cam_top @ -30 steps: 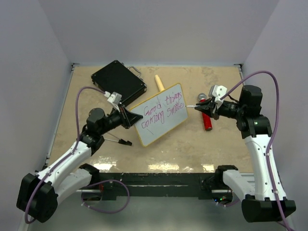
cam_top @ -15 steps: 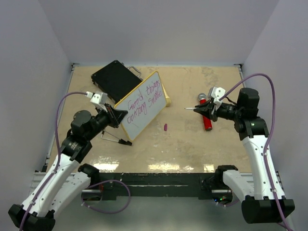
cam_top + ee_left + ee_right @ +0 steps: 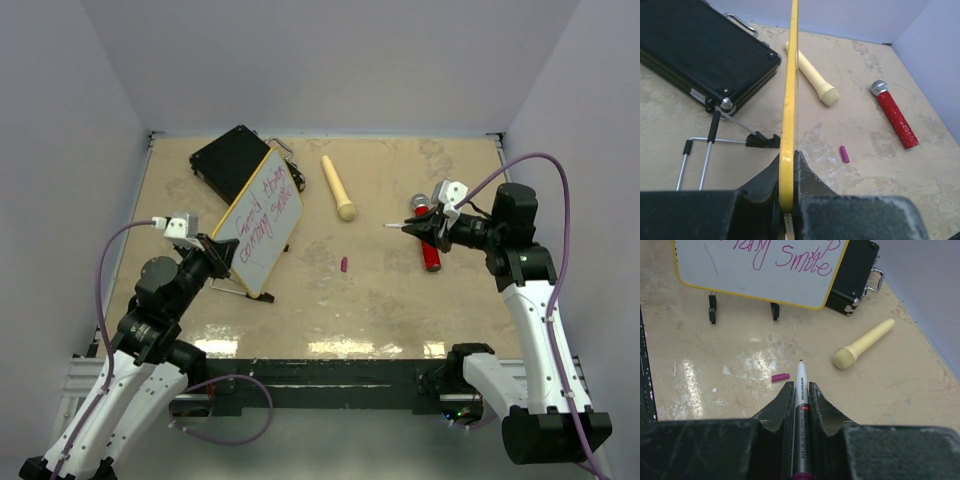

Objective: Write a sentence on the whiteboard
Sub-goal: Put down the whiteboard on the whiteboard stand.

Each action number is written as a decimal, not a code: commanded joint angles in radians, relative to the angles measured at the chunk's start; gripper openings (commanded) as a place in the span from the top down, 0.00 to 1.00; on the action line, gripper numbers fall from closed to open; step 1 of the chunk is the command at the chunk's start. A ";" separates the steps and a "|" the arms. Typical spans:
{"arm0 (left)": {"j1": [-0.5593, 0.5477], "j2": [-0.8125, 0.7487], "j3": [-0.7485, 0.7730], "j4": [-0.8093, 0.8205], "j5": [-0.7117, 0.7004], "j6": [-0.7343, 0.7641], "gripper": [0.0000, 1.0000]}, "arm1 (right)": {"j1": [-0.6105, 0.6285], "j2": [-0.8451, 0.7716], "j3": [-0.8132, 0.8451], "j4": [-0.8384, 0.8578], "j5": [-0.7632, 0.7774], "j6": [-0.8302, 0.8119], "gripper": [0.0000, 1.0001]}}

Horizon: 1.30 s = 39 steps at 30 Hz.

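The whiteboard [image 3: 258, 222], yellow-framed, stands tilted on edge at the left of the table, its face turned right. The sentence [image 3: 264, 212] runs across it in magenta in two lines. My left gripper [image 3: 216, 254] is shut on the board's near-left frame; in the left wrist view the yellow edge [image 3: 789, 90] rises from between the jaws [image 3: 786, 167]. My right gripper [image 3: 421, 228] hovers at the right, shut on an uncapped marker [image 3: 801, 390] whose tip points left toward the whiteboard [image 3: 760, 270]. There the word "Smile" of the sentence [image 3: 802, 261] shows.
A black case [image 3: 235, 165] lies behind the board. A cream microphone-shaped toy [image 3: 338, 187] lies at the back centre, a red one [image 3: 430, 250] under my right gripper. The magenta cap [image 3: 343, 264] lies mid-table. A wire stand [image 3: 240, 290] lies by the board's near corner.
My left arm has drawn the whiteboard left and toward the near side, turning it more on edge; the cream toy is uncovered. The right arm has barely moved.
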 commanded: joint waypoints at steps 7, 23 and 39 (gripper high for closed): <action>0.005 -0.121 -0.073 0.059 -0.173 -0.040 1.00 | -0.004 0.005 -0.007 0.034 -0.016 0.009 1.00; 0.005 -0.177 -0.150 -0.048 -0.236 -0.101 1.00 | -0.004 0.009 -0.005 0.026 -0.019 0.000 1.00; 0.005 -0.228 -0.242 0.028 -0.257 -0.012 0.99 | -0.001 0.005 0.001 0.014 -0.029 -0.009 1.00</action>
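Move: The left hand holds the whiteboard by its near short edge; the whiteboard stand it is bound for sits about 9 cm ahead of this hand, hardly to either side, some 18 cm below. The black case lies about 35 cm ahead and 2 cm left, the magenta pen cap 11 cm ahead and 27 cm right, the cream microphone 34 cm ahead and 25 cm right. From the right hand the stand is roughly 39 cm left, 6 cm ahead and 22 cm below. Still pinching the whiteboard's near short edge, the left hand lowers it about 7 cm towards the stand and carries it some 4 cm left, most of that early on, while turning roughly 10 degrees counter-clockwise to bring the lower long edge in line with the clips. The fingers keep their hold throughout. ##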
